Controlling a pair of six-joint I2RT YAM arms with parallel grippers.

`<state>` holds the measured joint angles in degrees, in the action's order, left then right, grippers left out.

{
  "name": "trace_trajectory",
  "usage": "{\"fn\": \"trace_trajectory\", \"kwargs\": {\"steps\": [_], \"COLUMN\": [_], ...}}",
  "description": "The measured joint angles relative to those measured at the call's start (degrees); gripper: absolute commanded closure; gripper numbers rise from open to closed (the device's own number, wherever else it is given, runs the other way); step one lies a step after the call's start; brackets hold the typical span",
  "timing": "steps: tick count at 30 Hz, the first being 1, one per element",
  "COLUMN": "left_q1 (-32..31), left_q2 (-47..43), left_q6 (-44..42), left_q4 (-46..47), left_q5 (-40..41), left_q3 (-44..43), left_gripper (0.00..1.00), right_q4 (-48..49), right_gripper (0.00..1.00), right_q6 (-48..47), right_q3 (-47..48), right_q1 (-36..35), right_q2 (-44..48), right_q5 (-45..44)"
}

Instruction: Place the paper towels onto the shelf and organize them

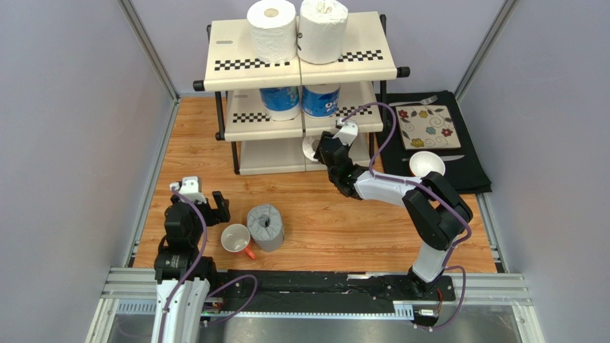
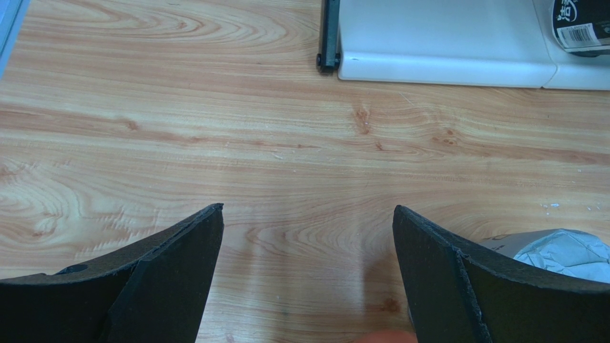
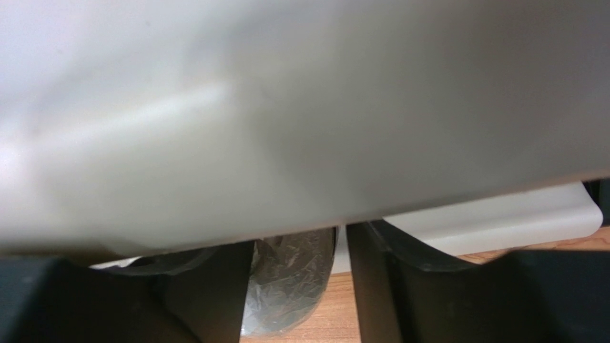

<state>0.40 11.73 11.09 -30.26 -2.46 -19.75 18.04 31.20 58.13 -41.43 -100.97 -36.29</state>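
Observation:
The shelf (image 1: 236, 53) holds two white paper towels (image 1: 273, 30) (image 1: 323, 28) on its top tier and two blue-printed ones (image 1: 280, 101) (image 1: 320, 98) on the middle tier. My right gripper (image 1: 322, 148) reaches into the bottom tier around a dark-wrapped roll (image 1: 311, 148). In the right wrist view that roll (image 3: 290, 286) stands between the fingers of the right gripper (image 3: 301, 250), with a thin gap at the right finger, under a shelf panel (image 3: 286, 107). A grey roll (image 1: 265, 226) stands on the table. My left gripper (image 1: 202, 202) (image 2: 308, 209) hovers open and empty to its left.
A white mug with an orange handle (image 1: 236, 239) lies against the grey roll (image 2: 565, 254). A black mat (image 1: 469, 168) right of the shelf carries a floral tile (image 1: 429, 127), a white bowl (image 1: 427, 164) and cutlery. Grey walls close in both sides.

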Motion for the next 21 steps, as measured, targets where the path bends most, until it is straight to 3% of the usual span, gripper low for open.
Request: {"fn": "trace_trajectory", "kwargs": {"steps": [6, 21], "left_q1": [0.0, 0.0], "left_q2": [0.0, -0.02], "left_q6": [0.0, 0.0], "left_q4": [0.0, 0.02], "left_q5": [0.0, 0.0], "left_q3": [0.0, 0.13], "left_gripper": [0.04, 0.04], "right_q4": [-0.42, 1.99], "right_gripper": [0.3, 0.28], "right_q6": [0.04, -2.27], "right_q3": [0.0, -1.62], "right_q1": [0.02, 0.46], "right_q2": [0.02, 3.67], "right_q5": [-0.37, 1.11]}}
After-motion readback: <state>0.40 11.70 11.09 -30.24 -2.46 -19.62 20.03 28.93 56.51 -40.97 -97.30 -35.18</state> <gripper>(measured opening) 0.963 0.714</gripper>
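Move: The dark-labelled paper towel roll is at my right hand, my fingers around its right-hand wall; its middle is about 3 cm to my left, level fore and aft, and some 5 cm below. Of the two blue rolls on the middle shelf, about 13 cm above me and 8 cm farther out, one is 5 cm to my left, the other 15 cm. From my left hand the dark-labelled roll lies about 18 cm ahead, 31 cm right, 5 cm below. I finish letting go of the dark-labelled roll at the bottom shelf: my right hand stays almost in place while its half-open fingers spread on to nearly three quarters, easing off the wall. Only then do I raise the hand about 2.5 cm, straight up at the front of the middle shelf, with the fingers kept open. ##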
